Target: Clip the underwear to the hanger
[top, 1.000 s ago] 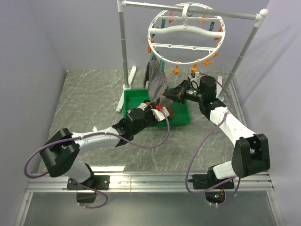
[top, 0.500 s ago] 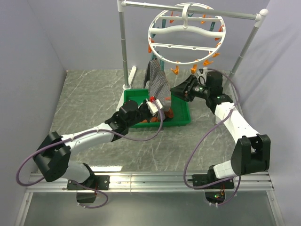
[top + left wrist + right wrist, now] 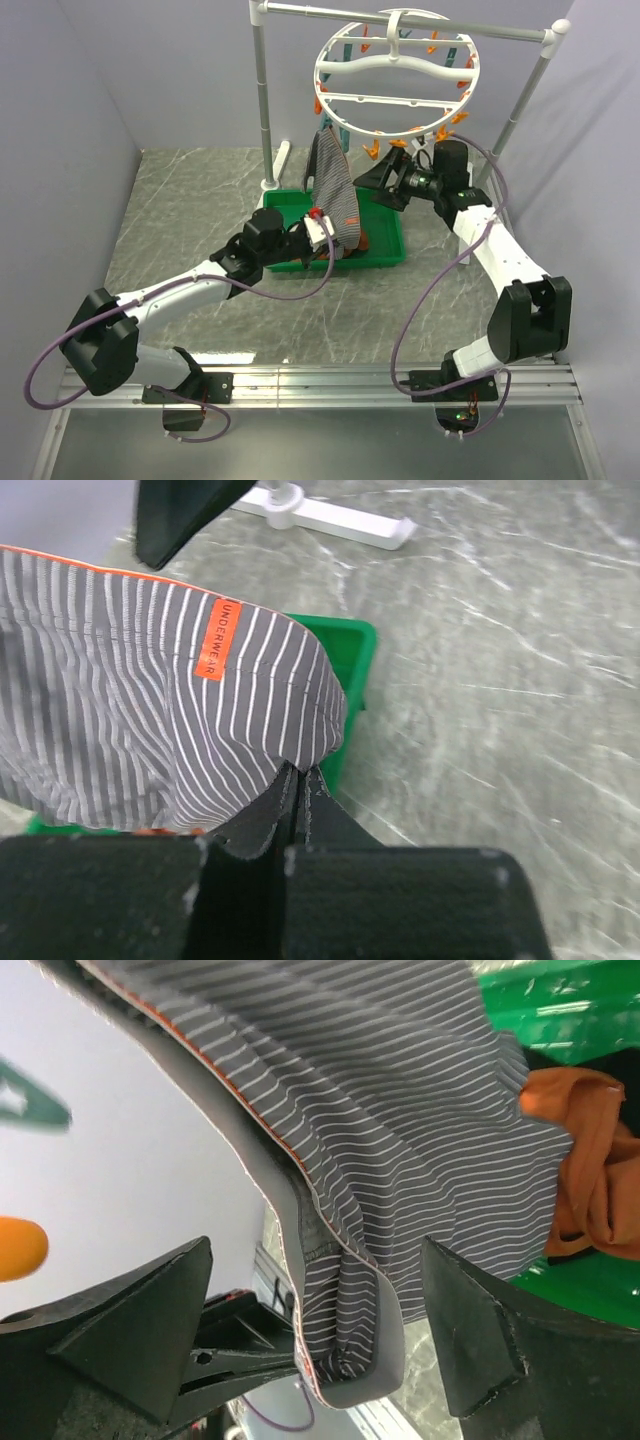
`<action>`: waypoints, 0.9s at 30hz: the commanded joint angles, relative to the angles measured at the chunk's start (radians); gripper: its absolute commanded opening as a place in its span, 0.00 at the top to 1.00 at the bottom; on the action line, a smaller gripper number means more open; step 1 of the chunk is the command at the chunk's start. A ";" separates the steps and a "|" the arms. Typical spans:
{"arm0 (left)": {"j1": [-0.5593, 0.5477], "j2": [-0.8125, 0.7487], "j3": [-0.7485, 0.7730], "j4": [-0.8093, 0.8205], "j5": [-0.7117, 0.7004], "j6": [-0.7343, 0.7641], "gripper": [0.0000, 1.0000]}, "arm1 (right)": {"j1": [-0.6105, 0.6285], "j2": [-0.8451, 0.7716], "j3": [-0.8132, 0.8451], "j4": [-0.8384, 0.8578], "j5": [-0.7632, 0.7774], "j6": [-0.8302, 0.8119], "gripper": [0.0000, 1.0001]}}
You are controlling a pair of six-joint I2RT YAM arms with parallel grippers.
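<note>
The underwear (image 3: 333, 185), grey with fine stripes, hangs down from the lower left rim of the white ring hanger (image 3: 395, 70) over the green tray. My left gripper (image 3: 336, 224) is shut on its lower edge; in the left wrist view the fingers (image 3: 300, 770) pinch a corner of the striped underwear (image 3: 150, 710). My right gripper (image 3: 368, 180) stands open just right of the cloth. In the right wrist view the right gripper (image 3: 315, 1245) straddles the underwear's (image 3: 420, 1130) hanging waistband without touching it.
A green tray (image 3: 388, 250) below holds an orange-rust garment (image 3: 585, 1180). The hanger hangs from a white-and-grey tube rack (image 3: 264, 100), whose posts stand left and right. Orange and teal clothespins (image 3: 372, 150) dangle from the ring, close above my right gripper.
My right gripper has let go of the underwear, opened wide and moved slightly to the right. My left arm drew back to the left and shut on the cloth's lower edge.
</note>
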 commanded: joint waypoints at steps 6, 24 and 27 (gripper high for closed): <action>0.064 -0.032 0.071 0.005 0.171 -0.112 1.00 | 0.113 0.003 0.032 -0.043 0.069 -0.191 0.09; 0.199 0.003 0.127 0.010 0.309 -0.267 1.00 | 0.130 0.140 0.017 0.095 -0.092 0.000 0.56; 0.218 0.017 0.146 -0.034 0.352 -0.264 1.00 | 0.125 0.128 -0.006 0.169 -0.116 0.063 0.81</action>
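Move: The waistband stretch I go for with my open right hand lies about 2 cm back, 4 cm left and roughly 6 cm below it. My left hand's pinch on the underwear's hanging corner is some 10 cm back, 8 cm left and 5 cm lower than my right hand; from my left hand that stretch is about 8 cm ahead, 4 cm right, near level. The nearest free orange clip hangs roughly 5 cm ahead of my right hand, 1 cm left and 8 cm above. I swing my open right hand left to the underwear's waistband, then sink it about 6 cm so the band sits between the fingers, and finally close them most of the way on it while edging left again. My left hand keeps its pinch on the corner and raises it some 3 or 4 cm, drifting left and forward, tilting about 15 degrees. ##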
